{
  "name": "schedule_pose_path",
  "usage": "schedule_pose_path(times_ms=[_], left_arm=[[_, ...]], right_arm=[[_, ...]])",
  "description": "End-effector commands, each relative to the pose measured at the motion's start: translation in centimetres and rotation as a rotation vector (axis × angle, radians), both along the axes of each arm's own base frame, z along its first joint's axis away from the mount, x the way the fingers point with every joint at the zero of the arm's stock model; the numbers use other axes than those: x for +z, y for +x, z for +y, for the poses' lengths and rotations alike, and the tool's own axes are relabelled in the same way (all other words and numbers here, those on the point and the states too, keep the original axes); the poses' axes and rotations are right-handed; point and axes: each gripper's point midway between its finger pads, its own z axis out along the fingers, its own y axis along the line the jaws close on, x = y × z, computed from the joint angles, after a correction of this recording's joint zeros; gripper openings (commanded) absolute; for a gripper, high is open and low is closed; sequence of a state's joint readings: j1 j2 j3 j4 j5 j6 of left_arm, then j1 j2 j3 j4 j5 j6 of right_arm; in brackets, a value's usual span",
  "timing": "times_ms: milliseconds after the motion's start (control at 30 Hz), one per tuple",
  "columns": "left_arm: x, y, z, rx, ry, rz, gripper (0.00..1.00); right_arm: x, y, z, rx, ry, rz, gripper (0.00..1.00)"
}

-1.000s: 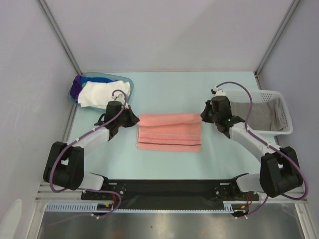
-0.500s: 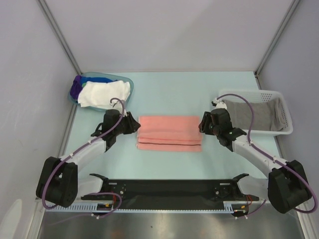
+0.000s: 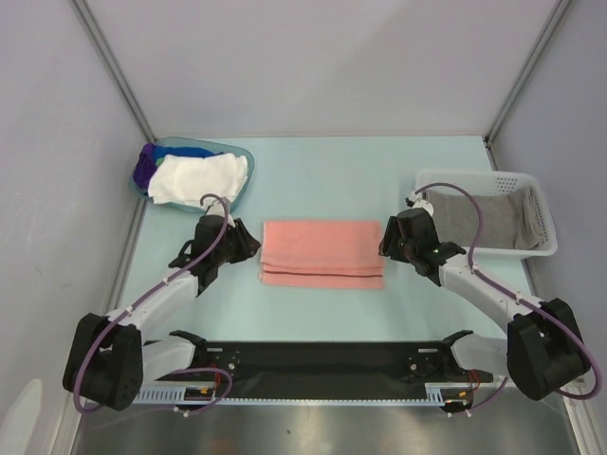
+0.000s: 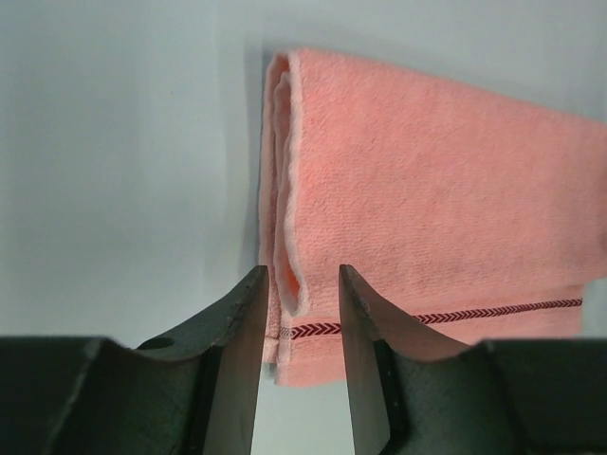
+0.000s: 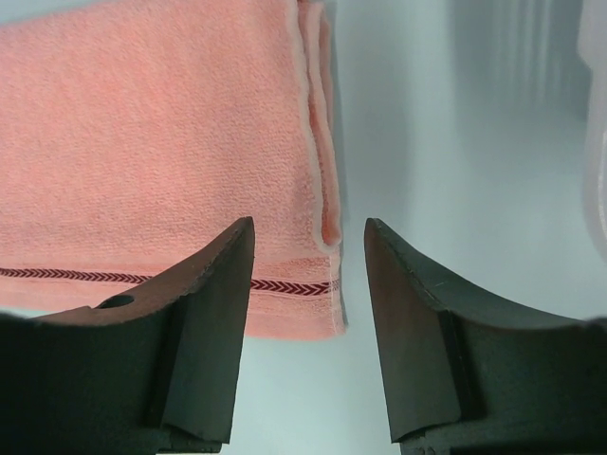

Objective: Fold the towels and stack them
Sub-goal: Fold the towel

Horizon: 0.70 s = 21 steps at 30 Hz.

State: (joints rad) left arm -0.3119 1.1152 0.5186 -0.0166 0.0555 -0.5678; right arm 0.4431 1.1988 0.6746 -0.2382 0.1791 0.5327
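Note:
A salmon pink towel (image 3: 322,252) lies folded flat in the middle of the table, its dark red stripe along the near edge. My left gripper (image 3: 254,248) stands open just off the towel's left edge; in the left wrist view the folded edge of the pink towel (image 4: 285,237) shows between the spread fingers (image 4: 248,313), untouched. My right gripper (image 3: 384,248) is open just off the towel's right edge, and the pink towel (image 5: 161,142) lies flat beyond its fingers (image 5: 232,275). A grey towel (image 3: 484,220) lies in the white basket. White, blue and purple towels (image 3: 194,175) are piled in the blue tub.
The white mesh basket (image 3: 541,213) sits at the right edge of the table. The translucent blue tub (image 3: 242,156) sits at the back left. Grey enclosure walls close in the table on three sides, and the black arm rail (image 3: 322,360) runs along the near edge.
Both grippers have opened and let go of the pink towel's far fold, which now lies flat over the near part. Both arms have drawn back toward the near side.

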Motion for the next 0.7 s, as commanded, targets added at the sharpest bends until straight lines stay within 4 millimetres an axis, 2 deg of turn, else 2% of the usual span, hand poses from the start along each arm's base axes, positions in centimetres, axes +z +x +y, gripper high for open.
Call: schedule_pose_path(times_ms=[0, 200, 667], left_arm=[[-1.4, -0.4, -0.5, -0.002, -0.015, 0.047, 0.41], [-2.2, -0.4, -1.1, -0.033, -0.034, 0.048, 0.45], [-4.2, -1.2, -2.2, -0.081, -0.073, 0.085, 0.43]], right_arm=[[-1.4, -0.1, 0.4, -0.026, 0.022, 0.027, 0.54], [-3.5, -0.9, 1.1, -0.018, 0.039, 0.071, 0.54], [-4.3, -0.9, 1.8, -0.035, 0.068, 0.082, 0.52]])
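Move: The pink towel's folded-over top layer ends in two near corners. The left one lies about 3 cm back, 2 cm right and 8 cm below the left hand; the right one about 3 cm back, 2 cm left and 8 cm below the right hand. The bottom layer's near-left corner is some 5 cm nearer the base than the top layer's. The white towel sits about 17 cm ahead and 14 cm left of the left hand, the white basket roughly 8 cm ahead and 24 cm right of the right hand. Towards the two near corners of the pink towel's folded-over top layer, both empty hands sink together about 5 cm, easing back 1 to 2 cm and drifting inward by about 1 cm each. The wrists tip a little further down, 5 to 10 degrees, and the fingers stay about half open astride the corners, no touch being discernible yet. Most of the drop comes early, the right hand then nearly levelling off. ##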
